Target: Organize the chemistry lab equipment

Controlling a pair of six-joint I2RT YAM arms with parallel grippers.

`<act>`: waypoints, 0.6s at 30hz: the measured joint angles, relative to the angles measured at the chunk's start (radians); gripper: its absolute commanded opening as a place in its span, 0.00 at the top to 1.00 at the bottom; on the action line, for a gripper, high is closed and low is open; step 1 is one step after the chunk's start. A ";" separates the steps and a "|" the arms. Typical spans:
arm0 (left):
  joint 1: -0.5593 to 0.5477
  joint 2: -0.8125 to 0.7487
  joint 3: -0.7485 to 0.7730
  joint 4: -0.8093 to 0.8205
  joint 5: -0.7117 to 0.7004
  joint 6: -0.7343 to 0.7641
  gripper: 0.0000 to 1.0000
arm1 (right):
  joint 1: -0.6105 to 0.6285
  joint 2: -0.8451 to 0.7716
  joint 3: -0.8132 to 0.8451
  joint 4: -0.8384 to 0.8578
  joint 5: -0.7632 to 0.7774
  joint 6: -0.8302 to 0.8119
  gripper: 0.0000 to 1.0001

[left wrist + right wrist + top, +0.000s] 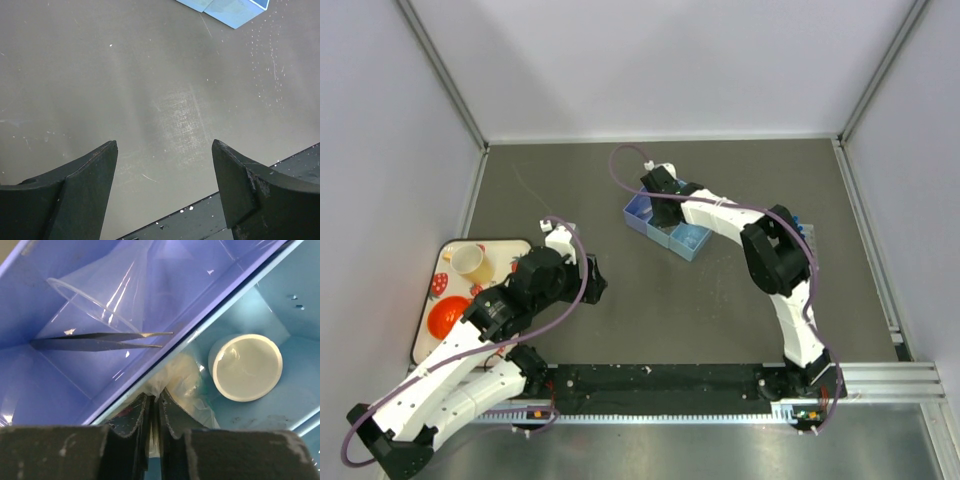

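Observation:
In the right wrist view my right gripper [155,399] is shut on the thin edge of the pale yellowish packet [187,385], down inside a light-blue bin [280,295]. A small white round dish [245,367] stands just right of the packet in the same bin. The neighbouring darker blue bin [60,385] holds a clear funnel [110,295] on its side and metal tweezers [100,342]. From above, the right gripper [665,205] is over these bins [638,215]. A clear rack with blue-capped tubes [807,235] shows behind the right arm. My left gripper [165,145] is open over bare table with nothing in it.
A strawberry-print tray [425,335] at the left edge carries a yellow cup [470,260] and an orange bowl [448,317]. The left gripper [595,280] hovers right of the tray. A black rail [200,220] runs along the near table edge. White walls enclose the table.

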 measured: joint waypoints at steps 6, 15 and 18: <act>0.000 0.000 0.000 0.000 0.001 0.001 0.18 | -0.001 0.009 0.021 -0.009 0.013 -0.010 0.61; 0.000 0.000 0.000 0.000 0.001 0.002 0.18 | -0.007 -0.001 0.045 -0.014 0.022 -0.018 0.57; 0.000 0.000 0.000 0.000 0.001 0.002 0.18 | -0.007 -0.020 0.045 -0.030 0.017 -0.017 0.57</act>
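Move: The right gripper, shut on the top of the bag, has the bag's middle about 2 cm below and 1 cm ahead of it, in the blue box's middle compartment. From that gripper the white cup stands some 5 cm right and 2 cm ahead, the tweezers 4 cm left and 3 cm ahead, and the funnel about 6 cm ahead and 3 cm left. From the left gripper the bag lies roughly 23 cm ahead, 15 cm right and 15 cm lower. Open the right gripper to a bit under half and let go of the bag over the middle compartment, keeping the wrist nearly as it is. While the fingers spread, ease about 1 cm forward, then lift slowly away from the bag, rising some 2 cm in all. ##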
